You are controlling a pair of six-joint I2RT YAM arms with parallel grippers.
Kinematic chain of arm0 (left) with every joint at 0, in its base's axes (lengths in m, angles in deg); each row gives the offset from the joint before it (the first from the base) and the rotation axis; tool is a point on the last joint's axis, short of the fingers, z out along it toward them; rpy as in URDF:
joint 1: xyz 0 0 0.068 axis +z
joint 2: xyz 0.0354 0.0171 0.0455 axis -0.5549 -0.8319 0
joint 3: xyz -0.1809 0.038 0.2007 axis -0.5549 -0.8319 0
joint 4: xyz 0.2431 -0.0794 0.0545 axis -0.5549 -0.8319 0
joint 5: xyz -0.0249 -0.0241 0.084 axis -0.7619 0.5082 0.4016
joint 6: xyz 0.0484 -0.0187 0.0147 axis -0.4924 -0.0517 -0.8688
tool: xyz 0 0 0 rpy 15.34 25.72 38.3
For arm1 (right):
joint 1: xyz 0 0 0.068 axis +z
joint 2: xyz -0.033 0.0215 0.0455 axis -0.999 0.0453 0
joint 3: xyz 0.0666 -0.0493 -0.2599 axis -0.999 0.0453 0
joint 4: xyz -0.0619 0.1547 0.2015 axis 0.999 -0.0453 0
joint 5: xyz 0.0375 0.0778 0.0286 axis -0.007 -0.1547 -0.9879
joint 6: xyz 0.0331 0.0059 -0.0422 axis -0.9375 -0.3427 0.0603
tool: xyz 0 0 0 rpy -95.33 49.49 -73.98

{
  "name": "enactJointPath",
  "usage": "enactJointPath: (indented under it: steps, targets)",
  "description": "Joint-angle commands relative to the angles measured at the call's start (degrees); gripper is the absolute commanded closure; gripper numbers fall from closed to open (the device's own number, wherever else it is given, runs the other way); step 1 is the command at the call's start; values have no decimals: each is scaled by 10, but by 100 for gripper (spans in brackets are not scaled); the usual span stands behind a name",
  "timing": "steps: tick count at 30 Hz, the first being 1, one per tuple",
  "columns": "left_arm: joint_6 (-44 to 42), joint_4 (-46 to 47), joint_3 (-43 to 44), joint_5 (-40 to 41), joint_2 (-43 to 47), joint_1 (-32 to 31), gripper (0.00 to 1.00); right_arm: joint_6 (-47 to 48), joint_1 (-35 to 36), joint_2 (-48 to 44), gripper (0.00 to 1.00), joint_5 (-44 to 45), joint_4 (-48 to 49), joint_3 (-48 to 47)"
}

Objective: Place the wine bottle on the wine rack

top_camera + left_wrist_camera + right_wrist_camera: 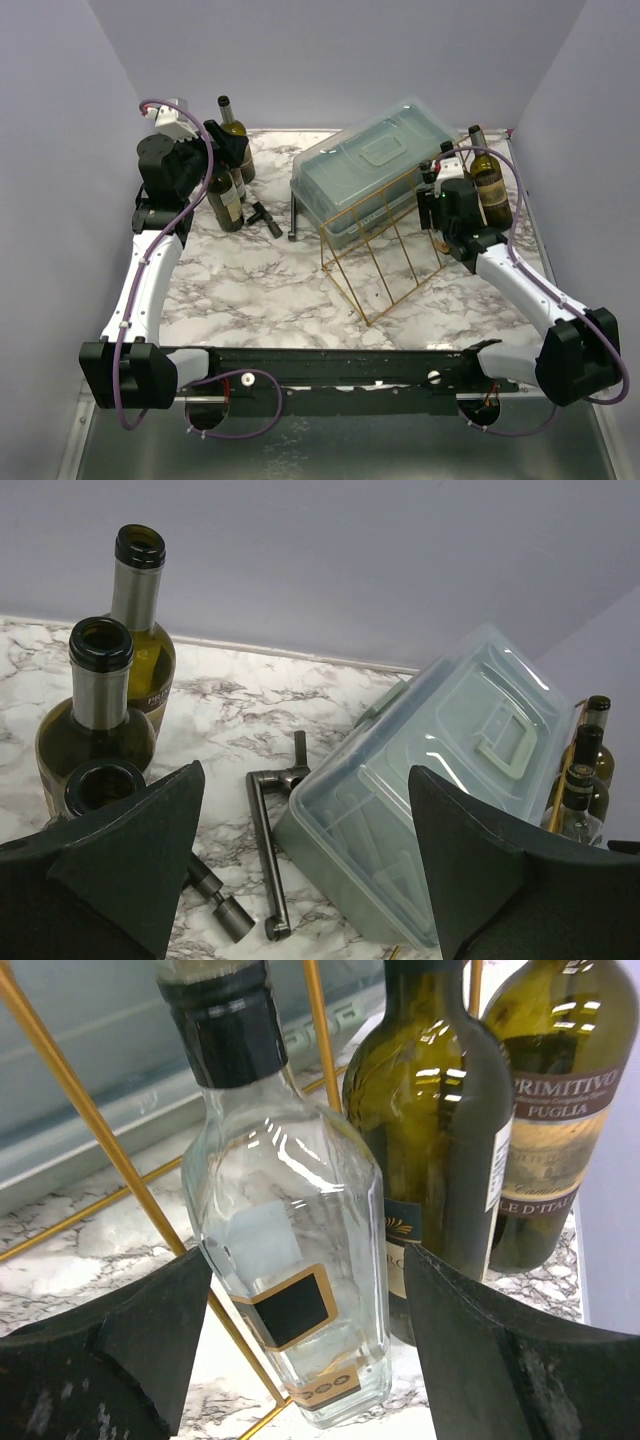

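Note:
A clear glass bottle (pixel 290 1240) with a black cap and a black-and-gold label stands slightly tilted between the fingers of my right gripper (pixel 308 1255). The jaws are open, with a thin gap on each side of the glass. Gold bars of the wine rack (pixel 110 1150) cross just behind the bottle, whose base is by the rack's bottom bar. I cannot tell whether it leans on the rack. From above, the rack (pixel 385 250) stands mid-table, with my right gripper (pixel 432 195) at its back right corner. My left gripper (pixel 228 140) hangs open and empty over the back left bottles.
Two dark green wine bottles (pixel 440 1130) (pixel 545 1100) stand right behind the clear one. Three green bottles (pixel 100 710) stand under my left gripper (pixel 305 775). A translucent lidded plastic box (pixel 375 165) sits behind the rack. A dark metal tool (pixel 265 850) lies between the box and the left bottles.

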Motion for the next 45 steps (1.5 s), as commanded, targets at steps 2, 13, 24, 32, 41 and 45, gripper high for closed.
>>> enactJointPath:
  steps: [2, 13, 24, 32, 41, 45]
  targets:
    - [8, 18, -6, -17, 1, 3, 16, -2, -2, -35, 19, -18, -43, -43]
    - [-18, 26, -10, -24, 21, 16, 13, -55, -2, -123, 0, -125, -102, -56]
    - [-64, -1, -12, 90, 41, 54, 9, -236, -2, -191, 0, -359, -88, -54]
    - [-42, -30, -1, 88, -18, 73, 9, -324, -2, -211, 0, -380, -81, -60]
    - [-38, -11, 15, -2, -100, 99, 11, -288, -2, -254, 0, -367, -79, -32]
    - [-34, -6, 15, -17, -114, 99, 13, -278, -2, -256, 0, -375, -85, -32]
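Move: The front wine bottle of the left-hand row stands about 6 cm left of the left hand and 4 cm ahead, its middle some 20 cm lower; the second stands 8 cm beyond it and 2 cm to its right. The clear bottle leans on the gold rack between the right hand's open fingers, about 3 cm ahead, straight in line and 3 cm lower; the green bottle stands 6 cm right of it and 5 cm farther out. Leftward first, about 8 cm with a slight rise, the left hand then sinks roughly 10 cm while edging forward, turning a little counter-clockwise and tipping down, bringing its open fingers around the front bottle's neck without closing. Meanwhile the right hand rises some 15 cm off the clear bottle, swinging left and back across the rack, opening wide and rolling its left side up about 45 degrees. ##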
